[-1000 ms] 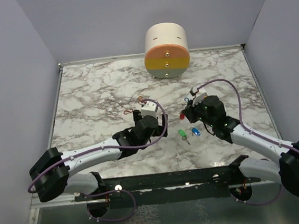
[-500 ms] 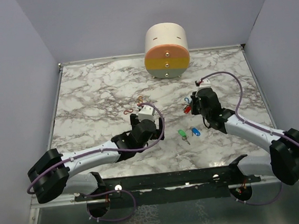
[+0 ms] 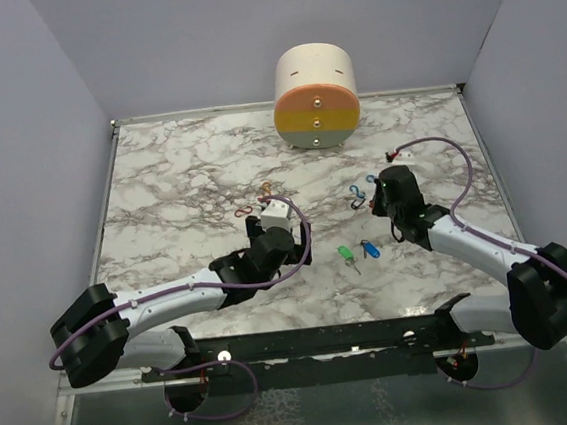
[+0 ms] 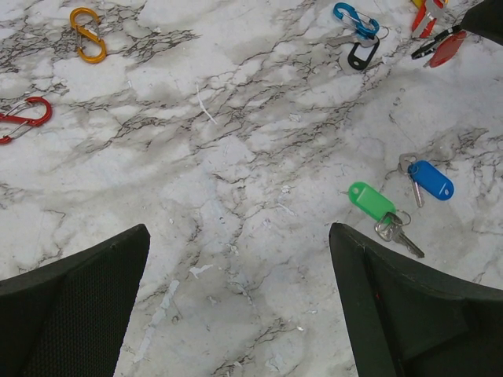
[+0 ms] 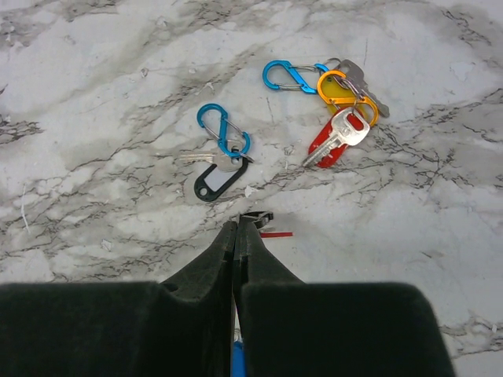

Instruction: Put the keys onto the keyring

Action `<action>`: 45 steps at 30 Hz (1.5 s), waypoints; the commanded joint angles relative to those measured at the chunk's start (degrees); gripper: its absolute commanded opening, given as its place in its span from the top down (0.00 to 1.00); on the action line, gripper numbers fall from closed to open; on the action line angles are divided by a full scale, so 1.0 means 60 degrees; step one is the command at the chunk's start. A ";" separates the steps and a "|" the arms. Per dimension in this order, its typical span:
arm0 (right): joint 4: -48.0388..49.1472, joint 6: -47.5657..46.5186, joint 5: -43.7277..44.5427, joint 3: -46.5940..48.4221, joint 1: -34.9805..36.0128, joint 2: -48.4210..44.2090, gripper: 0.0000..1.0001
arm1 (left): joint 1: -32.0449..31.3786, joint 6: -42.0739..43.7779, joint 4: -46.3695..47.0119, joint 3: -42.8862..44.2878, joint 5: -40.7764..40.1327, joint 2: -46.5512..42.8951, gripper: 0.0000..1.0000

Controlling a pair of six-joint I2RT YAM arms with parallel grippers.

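Note:
A green key (image 4: 371,201) and a blue key (image 4: 431,180) lie side by side on the marble, right of my open left gripper (image 4: 240,232), which has nothing between its fingers. Farther back, a black key (image 5: 214,182) hangs on a blue S-shaped clip keyring (image 5: 224,129). A red key (image 5: 334,141) and a yellow key (image 5: 336,94) sit on an orange clip (image 5: 346,94) linked to another blue clip (image 5: 292,76). My right gripper (image 5: 237,224) is shut just short of the black key, with a thin black clip (image 5: 258,217) pinched edge-on at its tips.
A loose orange clip (image 4: 87,34) and a red clip (image 4: 23,120) lie left of the left gripper (image 3: 278,221). A round pastel drawer unit (image 3: 316,97) stands at the table's back edge. Grey walls close in both sides.
My right arm has swung back and to the right, away from the green and blue keys, and another red tag went with it. The left arm barely shifted.

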 commanded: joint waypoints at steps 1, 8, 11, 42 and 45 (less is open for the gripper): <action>-0.0101 0.0544 0.0507 -0.0265 -0.0186 -0.0008 0.99 | 0.0014 -0.0073 0.0265 -0.0094 0.0031 -0.0068 0.01; -0.0314 0.1008 0.0602 -0.0677 -0.0360 -0.0367 0.94 | 0.0020 -0.0129 0.0297 -0.0152 0.0084 -0.0024 0.01; -0.0374 0.1059 0.0668 -0.0726 -0.0360 -0.0506 0.74 | 0.0014 -0.0157 0.0288 -0.0167 0.0089 -0.0025 0.01; -0.1698 0.0843 -0.2675 -0.1042 0.1426 -0.0767 0.48 | 0.0693 -0.0144 -0.0326 -0.0061 0.0006 -0.0155 0.01; -0.1999 0.0923 -0.2368 -0.0972 0.1427 -0.0808 0.48 | 0.0716 -0.0157 -0.0346 -0.0079 0.0047 -0.0169 0.01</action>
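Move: The red-tagged key on its black carabiner is already held in the right fingers. The bare spot where it goes lies about 1 cm back, 3 cm right and 8 cm below. From the right hand at that same depth, the black-tagged key is some 6 cm ahead and 3 cm left, the green key 8 cm back and 7 cm left, the blue key 7 cm back and 2 cm left. From the left hand the spot is roughly 4 cm ahead, 26 cm right, 11 cm below. The red key on its black carabiner is lowered about 2.5 cm, slightly back and right, and let go as the right fingers open to about half. The hand lifts a little, then sweeps some 7 cm back and 8 cm left, sinking towards the green key, turning about 25 degrees counter-clockwise and tipping down. Late on, the open, empty left hand eases 2.5 cm left and forward. ##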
